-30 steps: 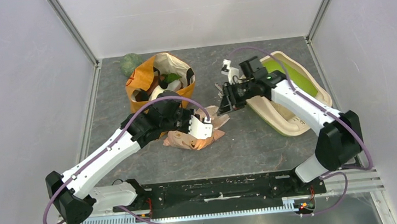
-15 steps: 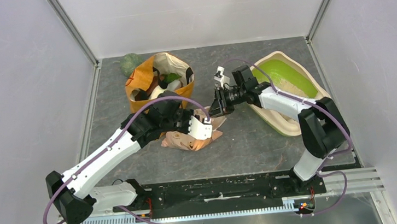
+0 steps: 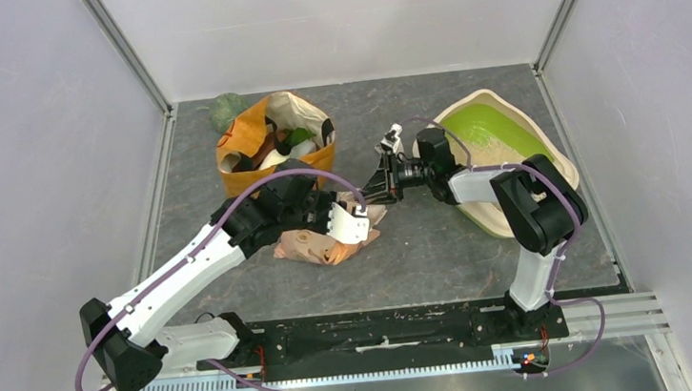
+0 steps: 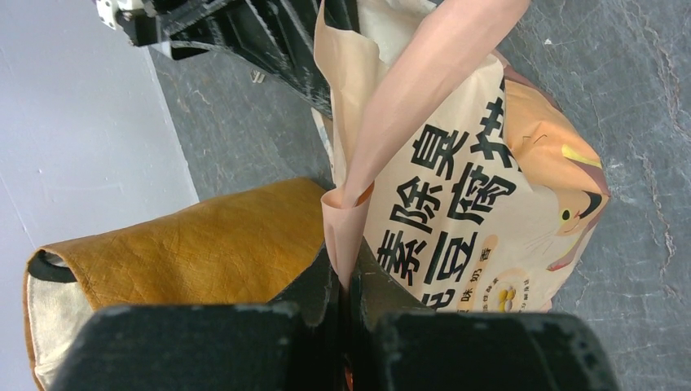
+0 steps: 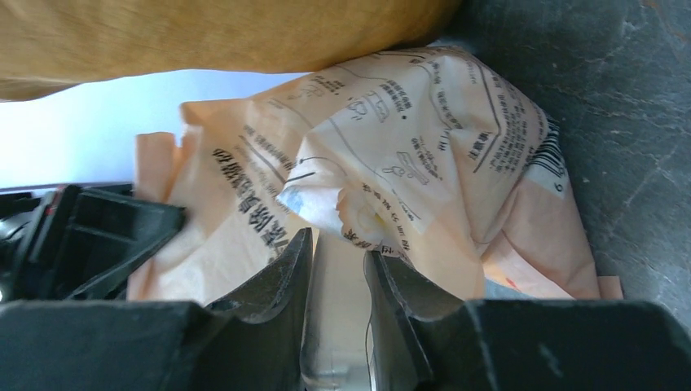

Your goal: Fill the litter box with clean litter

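Observation:
The litter box point(image 3: 484, 218) stands at the right, green hood toward the back, with clean litter point(image 3: 503, 151) lying in it. A peach litter bag point(image 3: 314, 247) printed with a cat lies at mid-table. My left gripper point(image 3: 357, 224) is shut on a strip of the bag's top edge point(image 4: 350, 220), seen pinched at the left gripper point(image 4: 349, 265) in the wrist view. My right gripper point(image 3: 381, 184) has its tips against the crumpled litter bag point(image 5: 424, 138). The right gripper point(image 5: 336, 244) has its jaws closed on a pale cream flat piece point(image 5: 338, 309); I cannot identify it.
An orange shopping bag point(image 3: 242, 150) full of items stands behind the litter bag, close to my left wrist, and shows as the orange bag point(image 4: 187, 244) and the orange bag point(image 5: 204, 32) in both wrist views. A green round object point(image 3: 227, 111) lies in the back left corner.
My right gripper has moved slightly left at the litter bag. The litter bag has shifted slightly left. The left arm has barely moved.

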Motion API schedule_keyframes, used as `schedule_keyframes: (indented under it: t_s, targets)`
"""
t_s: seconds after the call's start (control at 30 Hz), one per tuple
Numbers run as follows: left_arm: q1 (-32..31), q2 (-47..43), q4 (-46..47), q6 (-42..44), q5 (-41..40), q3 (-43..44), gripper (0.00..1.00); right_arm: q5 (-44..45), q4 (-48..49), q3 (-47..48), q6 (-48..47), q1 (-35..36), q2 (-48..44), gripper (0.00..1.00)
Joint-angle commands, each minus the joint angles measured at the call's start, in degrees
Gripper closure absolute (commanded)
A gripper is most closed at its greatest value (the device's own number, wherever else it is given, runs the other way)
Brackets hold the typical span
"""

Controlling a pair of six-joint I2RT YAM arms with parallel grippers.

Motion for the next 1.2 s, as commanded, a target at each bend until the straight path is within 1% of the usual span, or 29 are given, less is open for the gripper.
schedule_keyframes:
  t_s: [0.0,0.13,0.23,0.27,0.33,0.37,0.4,0.43,0.47,0.5,0.53,0.57,0.6,0.63,0.67,0.7,0.73,0.77,0.8,0.83,0.87,0.93,0.97,1.0,1.03,1.07,1.1,1.13,1.17]
  targets:
    - [-1.18,0.12,3.26,0.59,3.66,1.53,0.98,-4.72,13.43,-0.73,7.94,-1.03,-3.25,1.00]
    - [-1.54,0.36,3.27,0.65,3.35,2.10,0.98,-5.50,10.95,-2.62,6.14,-0.98,-6.19,1.00]
    - [-2.01,0.53,3.06,0.55,2.95,2.44,0.98,-3.61,11.08,-1.50,5.11,0.67,-3.67,1.00]
    - [-2.11,0.59,3.07,0.51,2.82,2.42,0.98,-3.29,12.85,-0.47,6.17,1.18,-2.19,1.00]
    - [-2.24,0.73,3.07,0.74,2.56,2.16,0.98,-5.02,20.33,0.24,12.92,0.52,0.37,1.00]
    - [-2.24,0.72,3.10,0.84,2.38,2.03,0.98,-6.56,23.56,-0.63,16.51,-1.17,-0.03,1.00]
    - [-2.26,0.72,3.11,0.90,2.37,2.02,0.98,-7.62,23.12,-1.74,17.30,-2.92,-1.94,1.00]
    - [-2.29,0.67,3.13,0.67,2.44,2.10,0.98,-8.74,19.41,-3.31,15.61,-5.47,-4.01,1.00]
    - [-2.32,0.66,3.18,0.39,2.54,2.14,0.98,-9.58,13.53,-4.26,12.52,-7.31,-6.57,1.00]
    - [-2.33,0.71,3.31,-0.04,2.70,2.11,0.98,-9.60,6.17,-4.24,5.51,-7.95,-8.73,1.00]
    - [-2.46,0.64,3.36,-0.22,2.72,2.11,0.98,-8.23,-4.86,-3.21,-1.60,-7.63,-10.92,1.00]
    - [-2.57,0.63,3.40,-0.34,2.68,1.96,0.98,-6.43,-12.08,-2.08,-7.65,-6.41,-12.03,1.00]
    - [-2.63,0.70,3.54,-0.39,2.57,1.65,0.98,-5.53,-11.95,-1.57,-8.17,-4.44,-11.80,1.00]
    - [-2.76,0.69,3.60,-0.32,2.40,1.51,0.98,-5.43,-8.30,-1.86,-5.07,-2.91,-10.86,1.00]
    - [-2.75,0.63,3.55,-0.04,2.33,1.39,0.98,-5.54,-2.99,-3.13,-0.24,-2.45,-10.33,1.00]
    - [-2.77,0.59,3.54,0.27,2.14,1.32,0.98,-5.94,1.11,-4.48,2.32,-2.95,-10.60,1.00]
    - [-2.84,0.50,3.53,0.35,1.95,1.47,0.98,-6.82,-2.28,-4.49,0.13,-4.26,-11.80,1.00]
    - [-2.78,0.38,3.53,0.36,1.78,1.55,0.98,-7.08,-10.28,-3.92,-4.24,-6.10,-13.02,1.00]
    - [-2.78,0.20,3.44,0.37,1.66,1.67,0.98,-7.09,-15.41,-3.46,-9.02,-7.05,-13.76,1.00]
    - [-2.78,0.06,3.36,0.33,1.67,1.67,0.98,-6.89,-16.63,-3.26,-10.32,-7.05,-13.68,1.00]
    - [-2.78,0.02,3.40,0.34,1.75,1.59,0.98,-6.65,-12.71,-4.19,-7.46,-6.28,-12.96,1.00]
    - [-2.80,0.17,3.40,0.52,1.50,1.25,0.98,-8.52,2.81,-6.28,4.25,-5.50,-10.84,1.00]
    - [-2.76,0.25,3.33,0.47,1.26,1.23,0.98,-9.57,4.25,-6.37,6.05,-6.24,-11.17,1.00]
    - [-2.81,0.28,3.35,0.37,1.07,1.38,0.98,-10.49,1.63,-6.38,4.48,-7.66,-12.16,1.00]
    - [-2.81,0.08,3.36,0.06,1.06,1.49,0.98,-10.81,-4.85,-6.30,0.87,-8.56,-13.82,1.00]
    - [-2.81,-0.06,3.36,-0.15,1.14,1.47,0.98,-10.94,-11.57,-5.62,-5.58,-8.98,-15.17,1.00]
    - [-2.88,-0.31,3.35,-0.13,1.14,1.21,0.98,-10.96,-17.93,-4.98,-9.64,-8.95,-16.42,1.00]
    - [-2.85,-0.46,3.48,0.00,1.14,0.94,0.98,-11.00,-20.31,-4.92,-11.73,-9.07,-17.26,1.00]
    - [-2.85,-0.51,3.45,0.19,1.01,0.67,0.98,-11.26,-20.73,-5.51,-11.90,-9.69,-18.10,1.00]
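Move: My right hand grips the clear scoop, its bowl inside the litter bag; the bag's middle lies about 9 cm to my left, 5 cm back and 7 cm below. The litter box is some 31 cm to my right and 6 cm farther out, the orange tote about 19 cm left and 6 cm ahead, a silver clip roughly 7 cm right and 9 cm ahead on the table. From my left hand, the bag's middle is about 4 cm back, 2 cm left and 14 cm down. My right hand keeps its grip on the scoop and first lifts it nearly 3 cm, then draws it rightward out through the bag mouth in short tugs with small returns left, ending about 6 cm right, 3 cm higher and a little back, the wrist barely turning. My left hand keeps the bag rim pinched, easing only a centimetre right. ##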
